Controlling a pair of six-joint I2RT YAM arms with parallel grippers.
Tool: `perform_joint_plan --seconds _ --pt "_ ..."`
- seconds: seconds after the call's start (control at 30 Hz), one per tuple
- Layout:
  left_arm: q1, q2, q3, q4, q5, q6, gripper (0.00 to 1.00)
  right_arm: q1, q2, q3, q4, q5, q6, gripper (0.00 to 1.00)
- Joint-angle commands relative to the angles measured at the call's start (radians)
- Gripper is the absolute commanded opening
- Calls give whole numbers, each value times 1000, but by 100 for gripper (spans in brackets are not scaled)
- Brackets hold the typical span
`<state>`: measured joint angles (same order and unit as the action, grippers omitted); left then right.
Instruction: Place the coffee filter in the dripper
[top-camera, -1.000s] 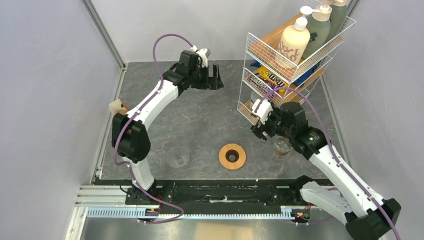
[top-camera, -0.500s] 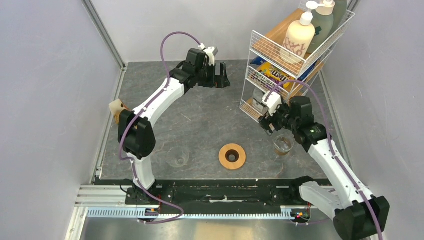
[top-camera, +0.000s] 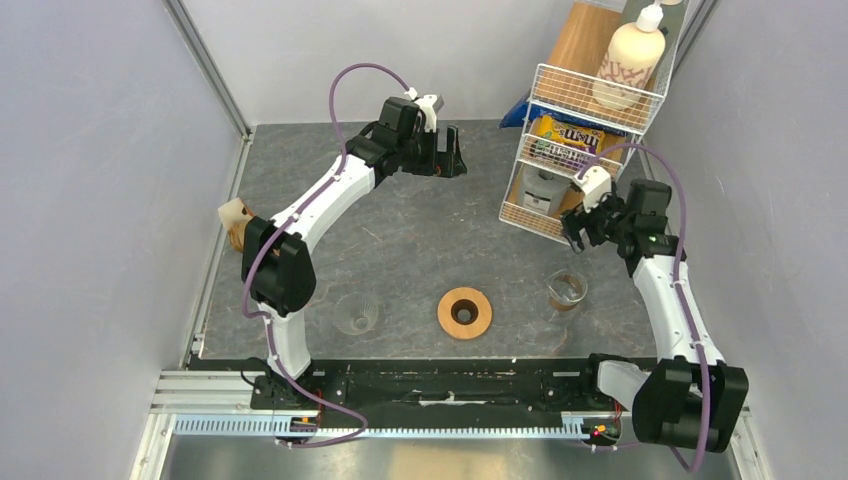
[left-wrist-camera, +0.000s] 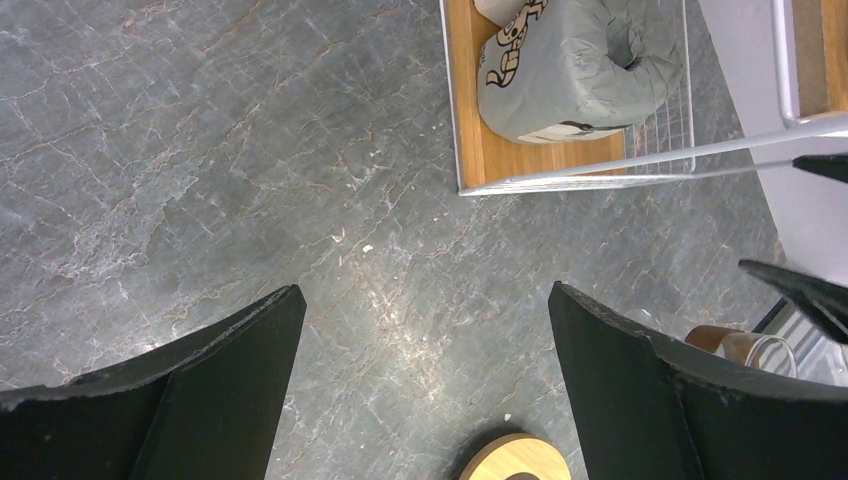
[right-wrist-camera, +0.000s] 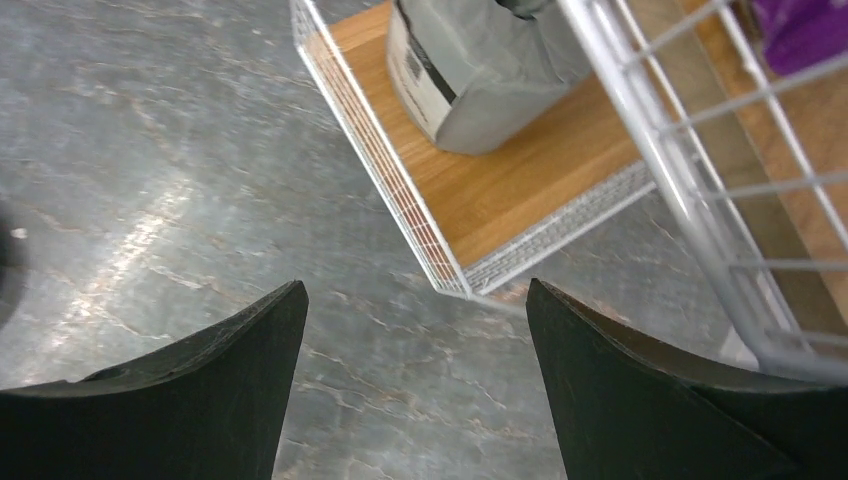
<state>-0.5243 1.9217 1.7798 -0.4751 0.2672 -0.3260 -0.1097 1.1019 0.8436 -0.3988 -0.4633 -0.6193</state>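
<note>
The dripper lies in two parts near the front of the table: a clear ribbed glass cone (top-camera: 357, 317) and, apart to its right, the round wooden ring (top-camera: 464, 312), whose edge also shows in the left wrist view (left-wrist-camera: 515, 462). Something brown sits inside a small glass cup (top-camera: 566, 290) (left-wrist-camera: 745, 345); I cannot tell whether it is the coffee filter. My left gripper (top-camera: 450, 160) (left-wrist-camera: 425, 290) hangs open over bare table at the back. My right gripper (top-camera: 577, 225) (right-wrist-camera: 416, 285) is open and empty, just short of the wire rack's bottom corner.
A white wire rack (top-camera: 590, 100) (left-wrist-camera: 560, 180) (right-wrist-camera: 440, 250) stands at the back right. It holds a grey bag (top-camera: 545, 188) (right-wrist-camera: 480, 70), a yellow sweets packet (top-camera: 570, 135) and a cream pump bottle (top-camera: 630, 65). A tan lump (top-camera: 235, 220) sits at the table's left edge.
The wire rack has shifted right and back toward the corner. My right gripper moved right and back alongside it, uncovering the cup. My left gripper drifted slightly right.
</note>
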Motion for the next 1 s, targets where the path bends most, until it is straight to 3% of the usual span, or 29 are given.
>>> perform_joint_plan --seconds 0.0,0.17,0.3,0.47,0.67,0.8,0.97 --pt "-9 4 54 14 -2 -10 100 -99 6 81 72 0 -90 89" --pt "0 -30 41 -7 -7 16 100 -94 -62 145 -128 -160 -113 89" --pt "44 -85 -14 -8 8 4 100 74 -150 106 -179 -112 -94 88" --pt "121 -165 -96 -7 18 -10 99 388 -117 103 -71 100 9 87" --pt "206 -263 -209 2 30 -30 99 680 116 201 142 388 28 87" --pt "240 -315 -263 7 32 -31 99 766 264 281 277 507 5 86" --pt "263 -363 -304 11 26 -31 99 779 427 316 458 633 -108 87"
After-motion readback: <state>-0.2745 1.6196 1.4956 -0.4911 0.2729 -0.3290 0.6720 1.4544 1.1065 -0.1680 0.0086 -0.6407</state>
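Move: The wire rack I have been shifting has its middle about 19 cm ahead of my right hand, 2 cm to its right and about level in height. The grey bag on its bottom shelf is some 17 cm ahead, 2 cm left and 9 cm below; the glass carafe is 7 cm back, 1 cm right, and the wooden ring 12 cm back, 21 cm left, both some 13 cm below. From my left hand the rack is about 9 cm ahead and 26 cm to the right. My right hand nudges a last couple of centimetres right along with the rack, comes free by lifting and drawing back, then sweeps left some 25 cm past the rack's near-left corner, turning about 25 degrees counter-clockwise, sinking partway and finally reaching forward. Meanwhile my left hand clears out about 14 cm to the left; both grippers stay open and empty. ##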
